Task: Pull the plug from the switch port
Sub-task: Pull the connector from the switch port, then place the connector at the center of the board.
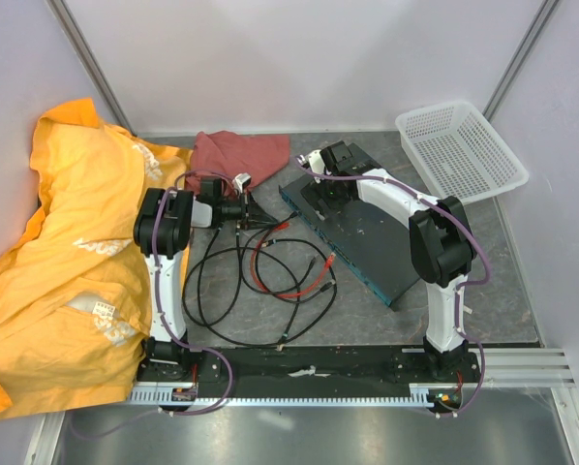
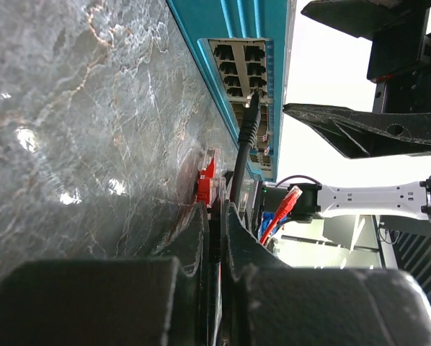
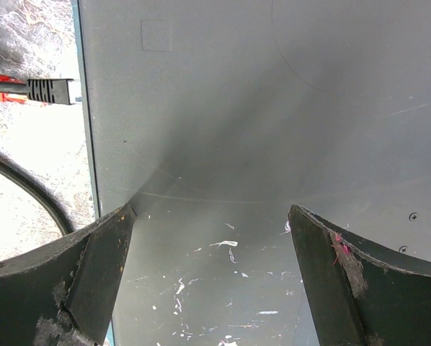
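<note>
The switch (image 1: 367, 242) lies flat at centre right, its teal edge facing left. The left wrist view looks along that teal face (image 2: 233, 21) and its rows of ports (image 2: 238, 63). A black plug (image 2: 250, 119) with a ribbed boot stands at one port, and its cable runs back between my left gripper (image 2: 217, 209) fingers, which are shut on it. In the right wrist view the plug (image 3: 51, 91) meets the switch edge; whether it is seated I cannot tell. My right gripper (image 3: 208, 216) stands open over the switch top (image 3: 273, 108), at its far left end (image 1: 320, 194).
Loops of black and red cable (image 1: 270, 281) lie on the table in front of the switch. A loose red plug (image 2: 291, 196) hangs near my left fingers. A white mesh basket (image 1: 461, 150) stands back right, an orange cloth (image 1: 67, 252) left, and a maroon cloth (image 1: 233, 155) behind.
</note>
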Motion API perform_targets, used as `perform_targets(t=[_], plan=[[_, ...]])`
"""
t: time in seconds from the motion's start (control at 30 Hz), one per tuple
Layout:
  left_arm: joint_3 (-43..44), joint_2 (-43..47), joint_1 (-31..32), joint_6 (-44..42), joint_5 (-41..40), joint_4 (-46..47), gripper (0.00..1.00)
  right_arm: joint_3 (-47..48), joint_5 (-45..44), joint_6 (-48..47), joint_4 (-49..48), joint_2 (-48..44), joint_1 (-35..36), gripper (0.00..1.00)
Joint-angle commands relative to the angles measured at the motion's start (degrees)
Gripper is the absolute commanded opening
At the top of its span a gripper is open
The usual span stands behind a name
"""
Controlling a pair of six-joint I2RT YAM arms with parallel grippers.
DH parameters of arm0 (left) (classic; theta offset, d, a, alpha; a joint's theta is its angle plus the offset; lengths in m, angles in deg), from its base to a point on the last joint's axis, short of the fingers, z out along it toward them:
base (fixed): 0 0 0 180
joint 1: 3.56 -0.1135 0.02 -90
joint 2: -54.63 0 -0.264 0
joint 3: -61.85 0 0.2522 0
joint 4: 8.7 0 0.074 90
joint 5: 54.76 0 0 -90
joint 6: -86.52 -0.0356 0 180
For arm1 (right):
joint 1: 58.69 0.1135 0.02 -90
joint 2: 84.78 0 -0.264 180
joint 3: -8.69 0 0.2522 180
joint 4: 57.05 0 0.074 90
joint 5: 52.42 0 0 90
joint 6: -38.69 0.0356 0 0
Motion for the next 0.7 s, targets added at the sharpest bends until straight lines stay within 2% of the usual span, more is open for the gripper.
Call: perform_targets(t=[0.0, 0.2, 0.4, 0.53, 0.67], plan=[[1.9, 0.5, -0.9, -3.6, -1.8, -10.6, 0.01, -1.0, 0.3, -0.5, 0.2, -0.2, 0.8, 0.98], [4.5, 5.0, -3.9, -14.7, -5.7, -23.0, 0.01, 0.3, 0.4, -0.1, 0.0, 0.4, 1.4, 0.98], [6.5, 12.4, -7.7, -29.5, -10.2, -35.5, 0.02, 1.9, 0.8, 0.0, -0.2, 1.0, 1.6, 0.98], [8.0, 19.1, -9.4, -37.4, -18.0, -43.7, 0.02, 2.4, 0.8, 0.2, -0.6, 0.9, 1.9, 0.98], [11.8, 21.8, -10.1, -46.7, -24.7, -52.5, 0.01, 2.2, 0.4, -0.1, -1.1, 0.4, 2.2, 0.98]])
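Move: The left hand, shut on the freed plug of a black cable, is bound for the red cloth, whose middle lies about 15 cm ahead and 8 cm to the left, roughly 1 cm lower. The plug still in the switch port is about 5 cm to its right and 3 cm ahead, at much its height; the loose red plug lies some 2 cm right, 1 cm back and 2 cm below. From the right hand, the cloth is about 12 cm ahead, 18 cm left and 6 cm lower. With its fingers still pinching the already freed plug, the left hand barely shifts at first, then speeds away from the switch's port side to the left, about 10 cm in all, and rises some 5 cm in the later part, coming over the bare table towards the near part of the red cloth. As it goes, the wrist rolls so that the right-pointing fingertips tip down by some 20 degrees, and the cable is drawn along behind the plug. ##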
